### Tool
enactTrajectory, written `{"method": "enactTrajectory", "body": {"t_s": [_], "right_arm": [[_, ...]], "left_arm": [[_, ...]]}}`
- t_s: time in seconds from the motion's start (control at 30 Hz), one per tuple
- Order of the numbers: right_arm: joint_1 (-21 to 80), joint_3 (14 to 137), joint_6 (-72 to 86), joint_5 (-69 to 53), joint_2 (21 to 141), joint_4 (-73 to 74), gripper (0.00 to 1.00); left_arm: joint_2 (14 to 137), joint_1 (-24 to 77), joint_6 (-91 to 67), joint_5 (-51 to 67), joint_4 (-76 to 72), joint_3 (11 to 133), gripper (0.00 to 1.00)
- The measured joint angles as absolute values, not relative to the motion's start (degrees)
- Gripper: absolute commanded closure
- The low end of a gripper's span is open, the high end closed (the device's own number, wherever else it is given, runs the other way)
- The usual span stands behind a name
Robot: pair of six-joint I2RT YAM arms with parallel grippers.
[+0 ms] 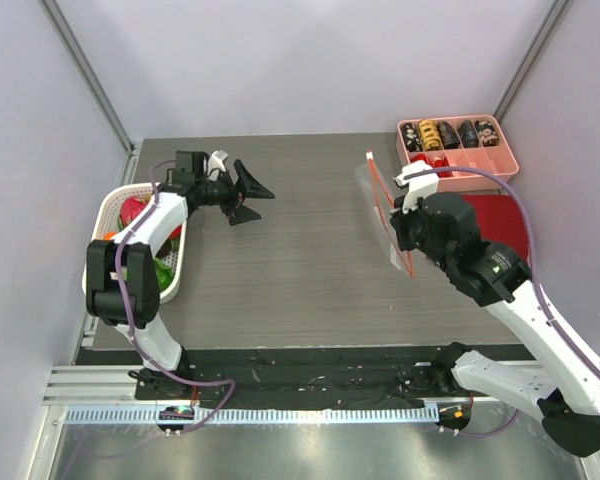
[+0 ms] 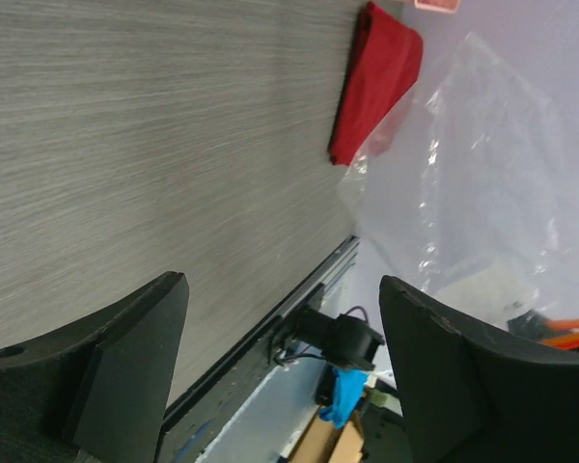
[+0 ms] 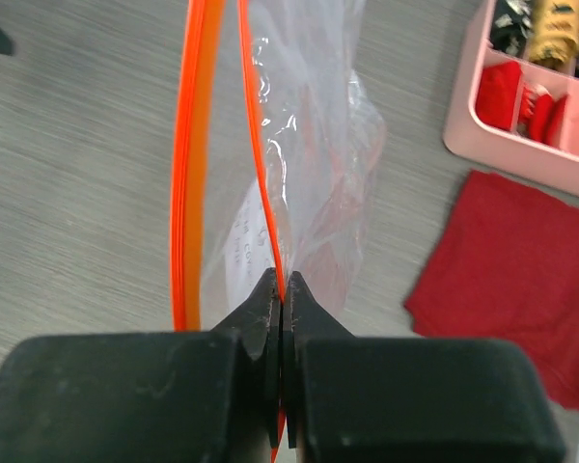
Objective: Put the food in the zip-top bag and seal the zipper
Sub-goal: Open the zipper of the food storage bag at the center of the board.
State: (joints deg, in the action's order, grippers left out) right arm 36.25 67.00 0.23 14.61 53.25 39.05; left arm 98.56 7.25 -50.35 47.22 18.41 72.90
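The zip-top bag hangs clear and crinkly above the table's right half, its mouth partly open. Its orange-red zipper runs along the mouth. My right gripper is shut on one zipper strip; in the right wrist view the gripper pinches the zipper, with the bag beyond. My left gripper is open and empty over the table, just right of the basket. In the left wrist view the left gripper faces the bag. Green lettuce and an orange fruit lie in the basket. The red fruit is partly hidden.
A white basket stands at the left table edge and also holds a pink-red spiky fruit. A pink compartment tray stands at the back right. A dark red cloth lies in front of it, under my right arm.
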Motion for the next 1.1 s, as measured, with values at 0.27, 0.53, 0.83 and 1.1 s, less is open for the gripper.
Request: {"method": "enactTrajectory", "body": {"t_s": [0.27, 0.53, 0.83, 1.1], "right_arm": [[36.0, 69.9, 1.3, 20.1, 62.8, 44.6, 0.99], [35.9, 70.9, 10.4, 11.0, 75.1, 36.1, 0.99], [36.6, 71.3, 20.4, 5.0, 84.7, 27.0, 0.99], [36.9, 71.5, 22.9, 3.3, 85.3, 24.3, 0.96]], "left_arm": [[92.6, 13.1, -45.2, 42.3, 18.7, 68.8, 0.2], [88.9, 19.0, -49.2, 41.0, 11.5, 63.2, 0.3], [89.3, 24.5, -53.6, 34.0, 7.9, 66.5, 0.41], [94.8, 29.7, -54.0, 28.9, 6.7, 71.4, 0.65]]}}
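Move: About 25 cm to the left hand's right, some 12 cm back and 11 cm higher, hangs the bag's near lip, its left orange zipper strip; the gripped lip is 3 cm beyond it to the right. The right hand already pinches that gripped lip and has the near lip some 3 cm to its left, level. From the right hand, the red cloth lies 13 cm ahead, 26 cm right and 29 cm below; the pink box is 35 cm ahead, 24 cm right and 27 cm below. Bringing bag and left gripper together: the right hand keeps its pinch and, after a short sway, carries the bag left about 12 cm, down and forward, tipping its fingers some 20 degrees further down. The left hand draws back and right, then runs on rightward, about 13 cm in all, to bring its half-closing fingers around the near lip. ##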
